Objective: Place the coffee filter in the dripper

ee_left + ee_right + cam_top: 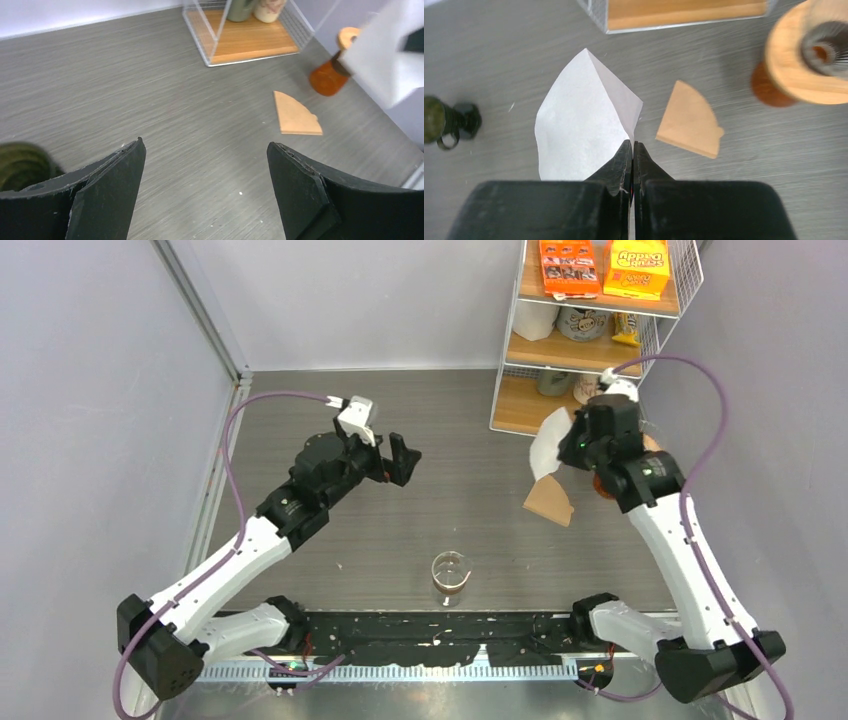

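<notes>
My right gripper [570, 448] is shut on the edge of a white paper coffee filter [546, 452] and holds it above the table; in the right wrist view the gripper [632, 143] pinches the filter [579, 135]. The dripper [809, 55], with a wooden collar on an amber glass base, stands to the right of the filter; my right arm mostly hides it in the top view. It also shows in the left wrist view [330, 75]. My left gripper [400, 456] is open and empty over the table's middle, also in its own view [205, 146].
A brown paper filter [549, 502] lies flat on the table below the held one. A wire shelf rack [590, 340] with boxes, mugs and jars stands at the back right. A small glass [450, 575] stands near the front middle.
</notes>
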Tool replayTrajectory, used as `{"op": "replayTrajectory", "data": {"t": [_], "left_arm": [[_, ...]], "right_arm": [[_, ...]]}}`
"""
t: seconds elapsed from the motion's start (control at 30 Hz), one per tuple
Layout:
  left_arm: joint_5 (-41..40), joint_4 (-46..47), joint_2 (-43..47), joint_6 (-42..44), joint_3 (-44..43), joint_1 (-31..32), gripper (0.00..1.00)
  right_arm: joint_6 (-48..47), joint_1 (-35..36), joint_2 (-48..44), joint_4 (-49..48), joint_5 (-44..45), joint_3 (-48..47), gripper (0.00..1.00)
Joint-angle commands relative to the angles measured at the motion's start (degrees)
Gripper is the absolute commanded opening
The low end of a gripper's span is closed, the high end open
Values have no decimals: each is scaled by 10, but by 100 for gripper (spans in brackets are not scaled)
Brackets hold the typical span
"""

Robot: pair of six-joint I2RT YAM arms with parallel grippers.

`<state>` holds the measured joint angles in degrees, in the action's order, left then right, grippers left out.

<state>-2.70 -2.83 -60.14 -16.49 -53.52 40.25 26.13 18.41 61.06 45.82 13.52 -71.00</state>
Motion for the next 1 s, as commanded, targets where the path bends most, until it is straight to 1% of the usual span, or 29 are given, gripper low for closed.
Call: {"op": "replayTrajectory", "data": {"t": [0.0,0.03,0.13,0.2,0.33,0.4,0.43,0.5,0.6,0.63,0.77,0.87,0.97], "left_arm": [[24,61,13,-23,25,-51,100],[39,68,13,-24,30,-60,99],[68,79,11,-31,43,-84,100],[77,83,13,-33,51,-97,100],[95,105,22,-35,76,-114,100],[102,115,26,-29,85,-116,100],[103,117,28,-26,87,-117,100],[103,121,30,-20,92,-117,100],[103,126,30,-15,95,-117,99],[104,127,28,-14,96,-118,100],[107,128,24,-12,95,-121,100],[114,131,23,-13,95,-124,99],[120,133,21,-13,96,-127,100]], "right_arm": [[-49,-83,-7,61,-16,-93,5],[-52,-110,5,82,-10,-124,5],[-65,-180,34,127,11,-178,5],[-76,-222,56,144,4,-211,5],[-128,-294,114,159,-65,-259,5],[-188,-323,143,170,-124,-280,5],[-233,-332,153,175,-164,-295,5],[-294,-349,184,195,-183,-320,5],[-333,-379,220,213,-194,-343,5],[-350,-386,225,213,-218,-348,5],[-377,-425,243,216,-245,-351,5],[-388,-437,254,216,-267,-345,5],[-389,-446,270,215,-266,-343,5]]}}
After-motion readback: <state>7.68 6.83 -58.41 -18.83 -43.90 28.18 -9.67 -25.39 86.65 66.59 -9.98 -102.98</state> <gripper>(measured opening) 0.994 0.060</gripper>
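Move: The right hand already pinches the white coffee filter; the glass dripper it is taken to lies about 20 cm to its right, 7 cm ahead and 9 cm below. The carafe stands right under the dripper, its middle some 20 cm below the hand; the brown filter stack lies flat on the table about 6 cm right, 2 cm ahead and 27 cm below. From the left hand, the dripper is roughly 51 cm right, 9 cm ahead and 11 cm lower. The right hand sweeps the pinched filter about 20 cm to the right towards the dripper on its carafe, rising some 8 cm on the way and then sinking about 6 cm again while edging forward, its wrist swinging clockwise and back and ending tipped about 15 degrees further down, fingers still shut on the paper. The empty left hand, fingers staying wide open, eases about 5 cm to its left and down, with a little forward, still farther from the dripper. ##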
